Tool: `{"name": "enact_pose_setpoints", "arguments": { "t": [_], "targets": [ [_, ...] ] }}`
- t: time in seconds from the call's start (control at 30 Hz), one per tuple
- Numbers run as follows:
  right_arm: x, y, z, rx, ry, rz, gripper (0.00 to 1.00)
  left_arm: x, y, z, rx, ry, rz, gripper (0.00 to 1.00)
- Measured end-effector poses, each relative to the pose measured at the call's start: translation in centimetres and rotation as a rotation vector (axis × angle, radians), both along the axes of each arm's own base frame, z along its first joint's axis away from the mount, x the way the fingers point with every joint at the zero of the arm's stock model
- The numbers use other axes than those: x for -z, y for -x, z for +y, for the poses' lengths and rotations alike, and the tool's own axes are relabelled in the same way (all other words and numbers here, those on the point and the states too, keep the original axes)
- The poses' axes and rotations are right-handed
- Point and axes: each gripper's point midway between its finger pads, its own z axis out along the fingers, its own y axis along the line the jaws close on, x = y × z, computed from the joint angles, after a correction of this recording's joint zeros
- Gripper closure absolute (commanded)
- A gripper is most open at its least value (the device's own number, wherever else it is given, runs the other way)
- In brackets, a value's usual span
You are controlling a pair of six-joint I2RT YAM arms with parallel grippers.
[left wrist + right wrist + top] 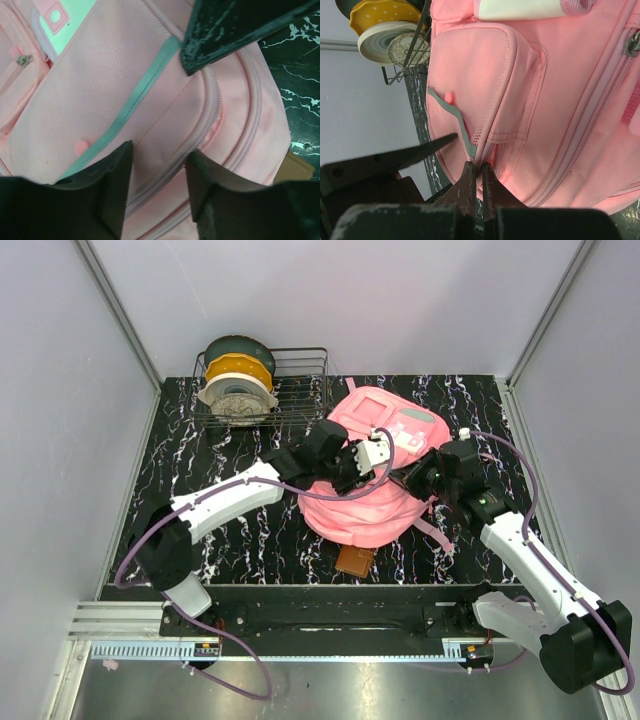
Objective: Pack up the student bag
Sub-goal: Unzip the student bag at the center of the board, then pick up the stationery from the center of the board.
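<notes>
The student bag [362, 512], a large soft pink backpack, lies in the middle of the dark marbled table with both grippers on top of it. My left gripper [385, 452] presses down on the bag [100, 100]. Its jaws [160, 150] are apart and straddle a zipper seam, with nothing pinched between them. My right gripper [408, 478] is shut [477, 165] on a fold of the bag's fabric [560, 100], at the edge of a pocket beside a grey-green trim strip [454, 114]. The right gripper's dark finger [225, 30] shows at the top of the left wrist view.
A flat brown item [355, 561] pokes out from under the bag's near edge and also shows as the brown item [295, 171] in the left wrist view. A wire rack [300, 390] at the back left holds bowls and plates. Grey walls enclose the table.
</notes>
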Motion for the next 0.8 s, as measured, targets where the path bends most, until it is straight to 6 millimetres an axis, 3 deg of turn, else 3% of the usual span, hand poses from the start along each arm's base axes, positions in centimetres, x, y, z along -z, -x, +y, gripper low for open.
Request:
{"name": "enact_pose_setpoints", "arguments": {
  "t": [0.03,0.07,0.23,0.3,0.37,0.4,0.47,0.5,0.53,0.6,0.8],
  "targets": [
    [0.0,0.0,0.0,0.001,0.000,-0.001,1.00,-0.1,0.0,0.0,-0.002,0.002,-0.003,0.78],
    [0.0,0.0,0.0,0.001,0.000,-0.002,1.00,-0.2,0.1,-0.1,0.006,0.002,-0.008,0.84],
    [-0.6,-0.3,0.0,0.005,-0.009,-0.023,1.00,-0.7,-0.1,-0.3,0.011,-0.002,-0.044,0.86],
    [-0.7,-0.3,-0.1,0.007,-0.010,-0.026,1.00,-0.9,-0.1,-0.3,0.009,-0.004,-0.046,0.97],
    [-0.8,-0.3,-0.1,0.006,-0.011,-0.029,0.98,-1.0,-0.2,-0.2,0.007,-0.009,-0.045,1.00],
    [-0.9,-0.3,-0.1,0.007,-0.012,-0.031,0.78,-1.1,-0.2,-0.2,0.005,-0.012,-0.046,1.00],
    [-0.9,-0.4,-0.2,0.008,-0.006,-0.036,0.59,-1.2,-0.3,-0.3,0.000,-0.014,-0.049,1.00],
    [-0.9,-0.4,-0.2,0.005,0.003,-0.041,0.37,-1.3,-0.4,-0.2,-0.011,-0.016,-0.051,1.00],
    [-1.0,-0.2,-0.4,-0.002,0.017,-0.045,0.28,-1.4,-0.7,-0.2,-0.027,-0.017,-0.057,1.00],
    [-1.7,0.2,-1.2,0.004,0.060,-0.069,0.22,-1.8,-1.4,0.0,-0.066,-0.017,-0.072,1.00],
    [-4.6,3.7,-4.5,0.006,0.196,-0.219,0.23,-3.5,-3.3,0.0,-0.170,0.000,-0.096,1.00]
  ]
}}
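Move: The unzipped flap's rim is already between the left gripper's half-open fingers, about 1 cm to the right of the hand point and 1 cm below. From this hand the white label lies some 9 cm ahead, 8 cm right and 3 cm lower; the brown wallet is about 16 cm back, straight in line, some 13 cm lower. The right gripper keeps its pinch on the same rim; the left's spot is roughly 5 cm to its left, level fore and aft, 2 cm lower. Close the left gripper on the rim of the bag's opened flap while the right one still pinches it, and ease it up about 1 cm. Then open the right fingers wide, letting go of the rim, and back that hand off some 7 cm rightward, up and back, tipping its fingers upward, as the left draws the rim forward and up, some 3 cm each way, turning about 10 degrees counter-clockwise. ##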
